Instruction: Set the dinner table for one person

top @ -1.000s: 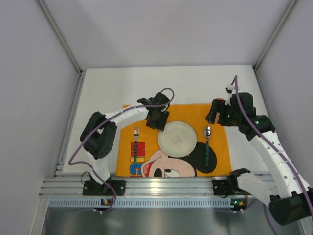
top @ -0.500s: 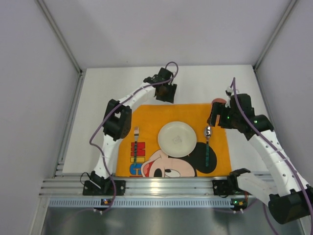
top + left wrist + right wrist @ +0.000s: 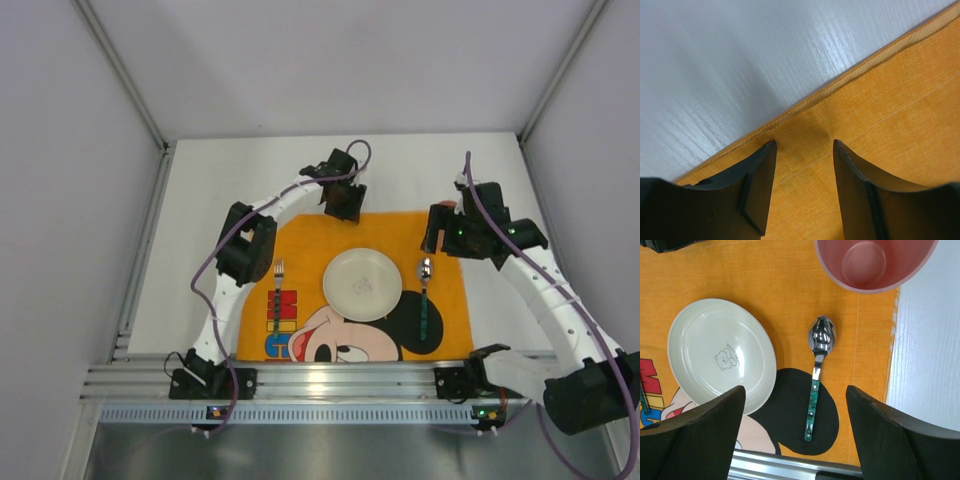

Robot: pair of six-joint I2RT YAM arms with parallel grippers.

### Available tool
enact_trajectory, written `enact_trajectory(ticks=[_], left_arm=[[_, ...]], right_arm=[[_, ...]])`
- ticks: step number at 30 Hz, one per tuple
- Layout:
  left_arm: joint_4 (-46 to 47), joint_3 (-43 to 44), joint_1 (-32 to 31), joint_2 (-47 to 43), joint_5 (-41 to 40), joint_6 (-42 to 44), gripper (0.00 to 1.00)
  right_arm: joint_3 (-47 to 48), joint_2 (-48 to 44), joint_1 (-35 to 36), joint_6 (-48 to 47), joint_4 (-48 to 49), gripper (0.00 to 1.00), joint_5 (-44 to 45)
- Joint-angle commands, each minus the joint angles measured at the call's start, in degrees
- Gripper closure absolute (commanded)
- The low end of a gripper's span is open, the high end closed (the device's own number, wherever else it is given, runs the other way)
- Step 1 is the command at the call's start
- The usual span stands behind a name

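The white dinner table [image 3: 210,200] carries an orange Mickey Mouse placemat [image 3: 300,235]. On the mat lie a cream plate [image 3: 362,284], a fork [image 3: 278,292] to its left and a green-handled spoon [image 3: 425,298] to its right. A pink cup [image 3: 872,262] stands at the mat's far right corner. My left gripper [image 3: 343,207] hovers low over the mat's far edge, open, with only flat cloth [image 3: 890,110] between its fingers [image 3: 760,175]. My right gripper [image 3: 795,390] hangs open high above the spoon [image 3: 816,375] and plate [image 3: 720,355], holding nothing.
White enclosure walls [image 3: 80,200] stand on the left, right and far sides. An aluminium rail [image 3: 330,378] with the arm bases runs along the near edge. Bare white tabletop [image 3: 740,60] lies beyond the mat's far edge and to its right [image 3: 930,365].
My left arm swung away from the plate's left rim to the far edge of the placemat and settled low over it. The right arm shifted slightly away.
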Motion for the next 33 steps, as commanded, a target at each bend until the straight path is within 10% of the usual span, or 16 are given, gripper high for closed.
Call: enact_trajectory(ticks=[1, 11, 20, 33], left_arm=[[3.6, -1.0, -0.1, 0.2, -3.3, 1.9, 0.46], [3.0, 0.5, -0.3, 3.1, -13.5, 5.1, 0.46], [2.5, 1.4, -1.0, 6.6, -11.5, 4.6, 1.00], [2.5, 5.9, 4.0, 9.1, -15.6, 2.3, 1.00]], right_arm=[[3.8, 1.2, -0.7, 0.5, 0.1, 0.18, 0.6], [4.5, 3.4, -0.7, 1.1, 0.1, 0.19, 0.0], [4.7, 4.8, -0.7, 0.6, 0.0, 0.19, 0.0], [4.3, 5.5, -0.7, 0.2, -0.3, 0.19, -0.1]])
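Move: The tablecloth's far edge runs about 3 cm ahead of the left hand, 1 cm to its left and 1 cm below. From that hand the plate is 17 cm back and 2 cm right, the fork 20 cm back and 20 cm left, and the cup some 5 cm back and 23 cm right. From the raised right hand, that stretch of edge is roughly 22 cm ahead, 18 cm left and 15 cm below. The tablecloth's far edge is pinched by the left hand, which first slides about 3 cm forward and a little left with fingers open, tilting some 10 degrees so the tips swing outward, then shuts them on the hem. Keeping that pinch, it drags the cloth about 2 cm farther forward, away from the base. ##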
